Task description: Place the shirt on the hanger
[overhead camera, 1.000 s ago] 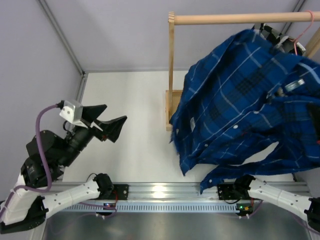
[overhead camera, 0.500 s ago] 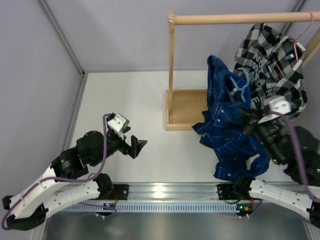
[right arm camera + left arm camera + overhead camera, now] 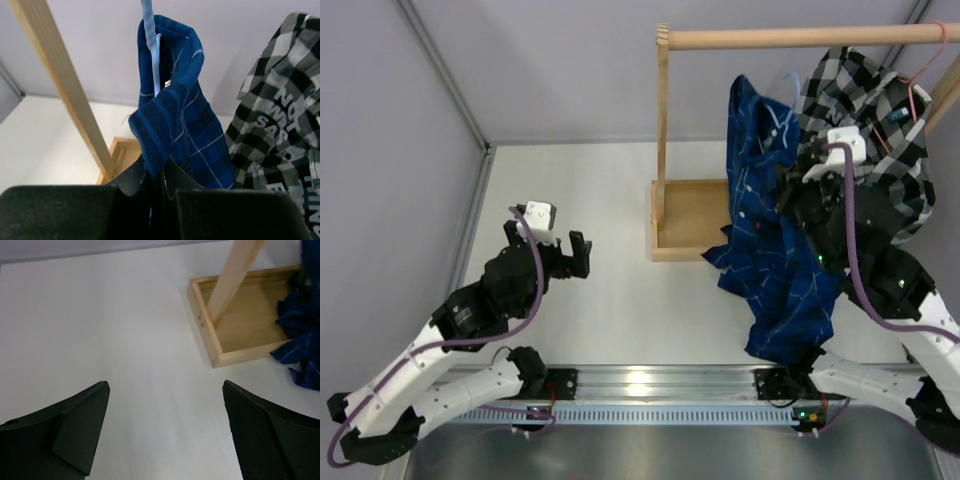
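Observation:
The royal-blue plaid shirt hangs in a bunched column in front of the wooden rack, its lower end trailing on the table. My right gripper is raised beside it and shut on a fold of the shirt near the collar, jaws pinched together. The light-blue hanger rises straight up out of that fold; its thin wire shows just below the rod. My left gripper hovers well above the table at left, open and empty, fingers wide apart, facing the rack's base.
The wooden rack has a top rod, an upright post and a tray base. A black-and-white checked shirt on a pink hanger hangs right beside the blue one. Grey walls close the back and left.
The shirt, spread wide near the camera a second ago, now hangs narrow by the rack. The right arm has lowered it beside the rack. The left arm has swung lower and nearer the rack.

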`<state>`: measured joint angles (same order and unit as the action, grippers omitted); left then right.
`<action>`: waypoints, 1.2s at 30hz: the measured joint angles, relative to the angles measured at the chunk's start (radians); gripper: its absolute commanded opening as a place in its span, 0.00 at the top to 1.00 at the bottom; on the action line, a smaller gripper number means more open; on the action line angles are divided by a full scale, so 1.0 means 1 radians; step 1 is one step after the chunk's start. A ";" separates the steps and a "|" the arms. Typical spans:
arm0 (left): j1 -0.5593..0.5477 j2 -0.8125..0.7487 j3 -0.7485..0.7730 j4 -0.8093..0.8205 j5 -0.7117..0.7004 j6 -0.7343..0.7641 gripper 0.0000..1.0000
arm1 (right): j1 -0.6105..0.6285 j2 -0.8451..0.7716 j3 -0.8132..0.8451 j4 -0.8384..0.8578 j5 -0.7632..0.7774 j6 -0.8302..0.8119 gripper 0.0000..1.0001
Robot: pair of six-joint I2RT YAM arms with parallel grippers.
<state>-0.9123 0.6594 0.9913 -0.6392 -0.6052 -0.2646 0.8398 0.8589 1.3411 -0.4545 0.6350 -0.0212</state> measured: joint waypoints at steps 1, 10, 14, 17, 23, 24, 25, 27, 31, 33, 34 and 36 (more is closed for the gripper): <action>0.037 0.033 0.008 -0.001 -0.003 -0.016 0.02 | -0.037 0.033 0.043 0.013 -0.021 0.015 1.00; 0.179 0.230 0.023 -0.008 -0.013 -0.117 0.02 | -0.361 0.190 0.172 0.013 -0.243 0.104 1.00; 0.179 0.177 0.023 -0.012 -0.006 -0.134 0.02 | -0.552 0.272 0.229 0.013 -0.416 0.140 1.00; 0.179 0.099 0.023 -0.031 0.005 -0.137 0.02 | -0.618 0.332 0.274 0.017 -0.499 0.148 1.00; 0.179 0.004 0.046 -0.098 0.030 -0.088 0.02 | -0.661 0.395 0.284 0.018 -0.597 0.153 1.00; 0.179 0.003 0.055 -0.103 0.044 -0.066 0.02 | -0.667 0.401 0.284 0.021 -0.611 0.154 1.00; 0.179 0.006 0.056 -0.102 0.047 -0.057 0.02 | -0.671 0.404 0.285 0.021 -0.618 0.155 1.00; 0.179 0.016 0.056 -0.102 0.042 -0.034 0.02 | -0.677 0.407 0.280 0.026 -0.632 0.166 0.73; 0.227 0.062 0.055 -0.075 0.050 -0.012 0.02 | -0.680 0.374 0.200 0.085 -0.649 0.210 0.07; 0.352 0.096 0.054 -0.056 0.098 -0.011 0.02 | -0.681 0.343 0.157 0.089 -0.660 0.219 0.00; 0.431 0.108 0.050 -0.041 0.136 -0.013 0.02 | -0.681 0.326 0.140 0.088 -0.666 0.219 0.01; 0.603 0.128 0.026 -0.008 0.221 -0.021 0.02 | -0.681 0.273 0.100 0.085 -0.677 0.220 0.01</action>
<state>-0.3088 0.7876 1.0168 -0.6468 -0.3843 -0.2859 0.1589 1.1316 1.4414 -0.3698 -0.0418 0.1993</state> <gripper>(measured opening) 0.982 0.991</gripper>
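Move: The shirt's blue hanger, held by the right hand at the collar, is bound for a bare stretch of the wooden rod roughly 22 cm ahead, 5 cm right and 16 cm above that hand. The pink hanger hooks on some 17 cm to the right of that spot, level with it and at its height; the rack's left post rises about 22 cm ahead of the hand and 18 cm left. From the left hand, the spot is about 26 cm ahead, 40 cm right and 30 cm up. The shirt and its hanger, still pinched in the right fingers, are lifted a couple of centimetres, then carried about 14 cm forward and 5 cm right to the rod and eased down 2 cm. The right fingers then open wide, letting go of the cloth, and draw back about 3 cm, sinking slightly. The empty left hand, still open, weaves forward and back, then swings left, ending about 10 cm left and 5 cm forward. ##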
